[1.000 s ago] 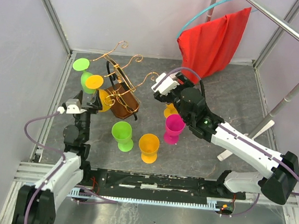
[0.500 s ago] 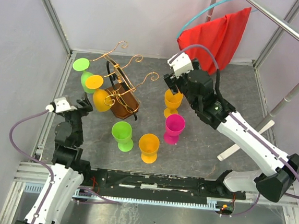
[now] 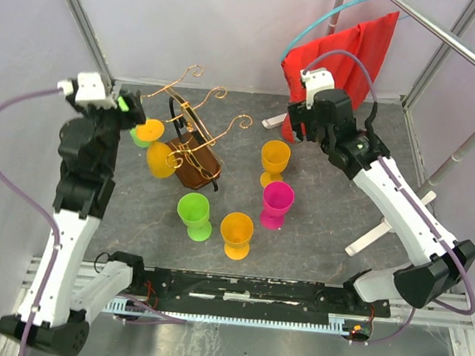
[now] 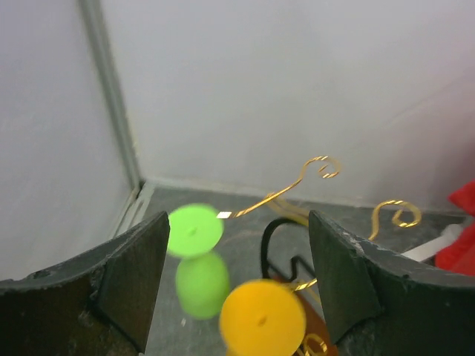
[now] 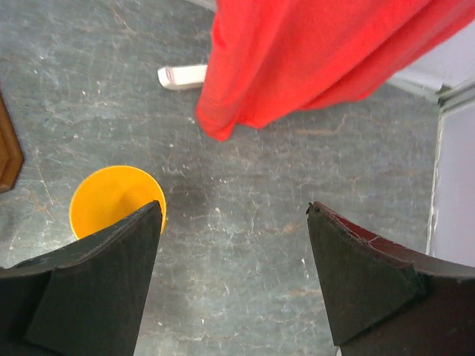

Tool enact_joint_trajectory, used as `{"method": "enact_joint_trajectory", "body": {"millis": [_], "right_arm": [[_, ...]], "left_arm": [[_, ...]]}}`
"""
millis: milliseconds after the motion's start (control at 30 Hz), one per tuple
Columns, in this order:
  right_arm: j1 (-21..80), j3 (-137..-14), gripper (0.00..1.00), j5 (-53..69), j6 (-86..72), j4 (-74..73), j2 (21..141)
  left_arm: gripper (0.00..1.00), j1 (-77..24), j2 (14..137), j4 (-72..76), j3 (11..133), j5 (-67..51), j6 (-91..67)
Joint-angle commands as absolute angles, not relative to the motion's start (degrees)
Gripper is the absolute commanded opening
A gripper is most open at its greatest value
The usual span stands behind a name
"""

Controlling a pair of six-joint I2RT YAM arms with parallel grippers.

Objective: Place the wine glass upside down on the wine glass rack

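The wine glass rack (image 3: 197, 164) has a brown wooden base and gold wire arms (image 3: 183, 82). A green wine glass (image 4: 194, 230) and an orange wine glass (image 3: 152, 130) hang upside down on its left arms. Four more glasses stand upright on the floor: orange (image 3: 274, 158), pink (image 3: 277, 200), green (image 3: 193, 212) and orange (image 3: 236, 229). My left gripper (image 3: 129, 109) is open and empty, raised left of the rack, with both hung glasses seen between its fingers (image 4: 126, 274). My right gripper (image 3: 302, 125) is open and empty above the floor behind the upright orange glass (image 5: 111, 199).
A red cloth (image 3: 343, 62) hangs at the back right from a slanted metal bar (image 3: 449, 38). A white leg end (image 5: 182, 74) lies on the floor under it. Grey walls and frame posts (image 3: 84, 23) close in the cell.
My left arm has risen and swung up to the left of the rack. My right arm has pulled back from the upright glasses toward the red cloth. Both grippers stay empty.
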State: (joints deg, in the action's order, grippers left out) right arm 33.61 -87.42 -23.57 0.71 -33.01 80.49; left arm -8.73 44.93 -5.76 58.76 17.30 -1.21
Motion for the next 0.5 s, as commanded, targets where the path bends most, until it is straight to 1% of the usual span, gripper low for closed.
{"method": "enact_joint_trajectory", "body": {"millis": [0, 133, 200, 467], "right_arm": [[30.4, -88.1, 0.88, -20.2, -4.6, -36.9, 80.5], [28.3, -86.6, 0.88, -18.3, -6.1, -37.8, 80.1], [27.6, -86.2, 0.88, -17.2, -6.5, -38.1, 79.9], [27.1, -87.9, 0.87, -11.9, -7.7, -38.8, 81.3]], "left_arm": [[0.81, -8.6, 52.6, -8.8, 72.0, -0.2, 3.3], [0.79, -9.2, 57.8, -8.1, 78.5, -11.5, 0.4], [0.78, -10.5, 59.8, -8.0, 80.0, -14.4, 0.1], [0.8, -20.9, 66.4, -7.5, 84.0, -13.7, 3.4]]}}
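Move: The far orange wine glass, which stands upright, is about 6 cm to the right hand's left, some 2 cm ahead and 23 cm below. The pink glass stands 12 cm nearer than the orange one, and the rack is about 30 cm left, 6 cm ahead. From the high left hand, the far orange glass lies 37 cm right, 9 ahead, 32 down; the rack 14 right, 12 ahead; the hung orange glass 5 right, 3 ahead. The empty left hand heads rightward over the rack, towards the right hand's side, travelling some 14 cm while climbing about 6 and edging forward; it swings clockwise some 35 degrees, fingers still open. The right hand, wide open and touching nothing, sinks nearly 4 cm towards the far orange glass, tips down, and drifts right before easing slightly back left. ##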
